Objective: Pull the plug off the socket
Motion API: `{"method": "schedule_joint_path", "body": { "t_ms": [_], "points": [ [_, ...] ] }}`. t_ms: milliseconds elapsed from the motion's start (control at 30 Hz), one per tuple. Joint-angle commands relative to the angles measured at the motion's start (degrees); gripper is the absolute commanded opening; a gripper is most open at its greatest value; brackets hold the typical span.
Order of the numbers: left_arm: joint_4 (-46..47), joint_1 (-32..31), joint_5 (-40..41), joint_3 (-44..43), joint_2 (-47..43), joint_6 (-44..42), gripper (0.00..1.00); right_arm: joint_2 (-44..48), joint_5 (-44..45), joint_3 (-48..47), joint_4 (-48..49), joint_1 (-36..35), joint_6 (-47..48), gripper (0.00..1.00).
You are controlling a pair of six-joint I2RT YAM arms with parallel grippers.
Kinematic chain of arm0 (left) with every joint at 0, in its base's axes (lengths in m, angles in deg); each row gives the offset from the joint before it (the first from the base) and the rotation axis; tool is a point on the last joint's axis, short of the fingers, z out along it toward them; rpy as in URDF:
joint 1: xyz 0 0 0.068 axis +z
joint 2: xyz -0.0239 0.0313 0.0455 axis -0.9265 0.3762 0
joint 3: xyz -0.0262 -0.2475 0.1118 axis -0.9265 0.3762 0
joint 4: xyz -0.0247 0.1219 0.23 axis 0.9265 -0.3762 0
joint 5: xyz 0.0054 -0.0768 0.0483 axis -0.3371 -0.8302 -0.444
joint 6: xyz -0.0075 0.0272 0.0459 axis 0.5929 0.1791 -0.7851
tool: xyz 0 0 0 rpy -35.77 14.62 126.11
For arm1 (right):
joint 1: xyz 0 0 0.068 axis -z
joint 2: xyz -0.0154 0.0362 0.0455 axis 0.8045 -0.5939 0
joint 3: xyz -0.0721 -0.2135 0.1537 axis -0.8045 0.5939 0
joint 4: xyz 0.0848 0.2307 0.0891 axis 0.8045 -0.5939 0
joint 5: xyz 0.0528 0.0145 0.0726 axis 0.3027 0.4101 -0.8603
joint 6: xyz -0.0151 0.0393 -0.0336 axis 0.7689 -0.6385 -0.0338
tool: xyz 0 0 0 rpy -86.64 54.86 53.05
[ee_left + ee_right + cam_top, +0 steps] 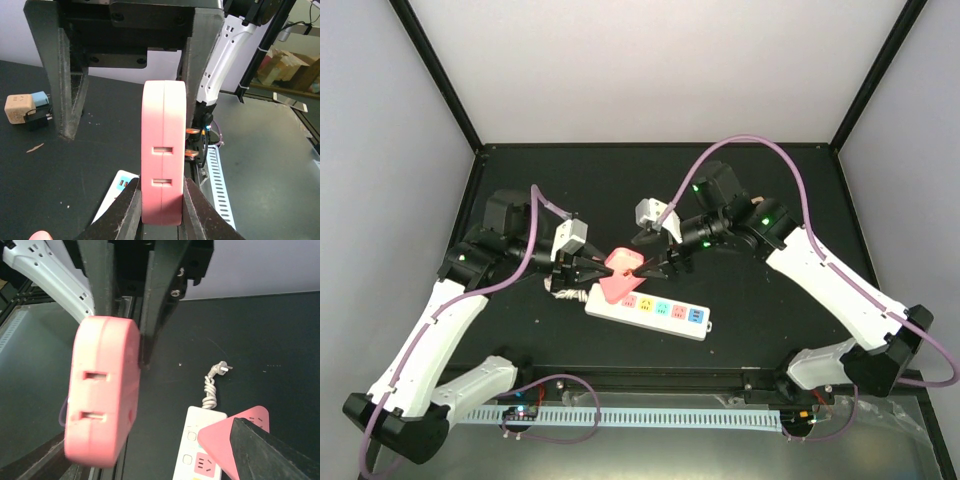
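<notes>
A thick pink plug hangs in the air above the left end of the white power strip. My left gripper is shut on it; in the left wrist view both fingers press the sides of the plug. My right gripper faces it from the right and is open; its fingers stand wide apart either side of the plug. A second pink piece with a rounded corner sits over the strip's left end. The strip also shows in the left wrist view.
The strip's coiled white cord and its own small plug lie past its left end. A beige cube with small blue and black adapters stands at the far side. A slotted cable tray runs along the front edge.
</notes>
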Motion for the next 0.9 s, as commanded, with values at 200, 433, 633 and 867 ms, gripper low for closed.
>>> {"method": "schedule_joint_path", "body": {
  "t_ms": [200,433,633,867],
  "points": [
    [1.3,0.2,-3.5,0.6,-0.1,0.1,0.02,-2.3,4.8,-2.5,3.1,-0.3,-3.4,0.7],
    [0.6,0.0,-4.4,1.1,-0.5,-0.4,0.02,-4.3,4.1,-4.5,2.7,-0.3,-4.4,0.67],
    [-0.6,-0.2,-4.8,1.7,-1.1,-1.5,0.02,-5.1,5.0,-5.3,2.4,-0.3,-4.4,0.58],
    [1.9,-0.2,1.7,2.4,-1.3,-0.3,0.01,-4.3,-2.5,-5.4,0.3,-0.4,-3.0,0.42]
  ]
}}
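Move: The pink plug I still pinch in my left hand has its middle about 4 cm to the right of that hand's point. From my right hand it lies roughly 4 cm left and 1 cm back, about level. A second pink plug lies some 20 cm below my right hand, about 5 cm ahead and 9 cm left. The middle of the power strip is equally far down, about 2 cm back and 2 cm left. I narrow the wide-open fingers of my right hand around the right part of the pink plug, taking the opening down by well over a third but not shut. Meanwhile that hand eases about 1.5 cm left onto the plug, bowing out forward 1 cm and coming most of the way back, with a tilt of some 5 degrees. My left hand keeps its pinch and sinks about 1 cm, edging slightly forward. ##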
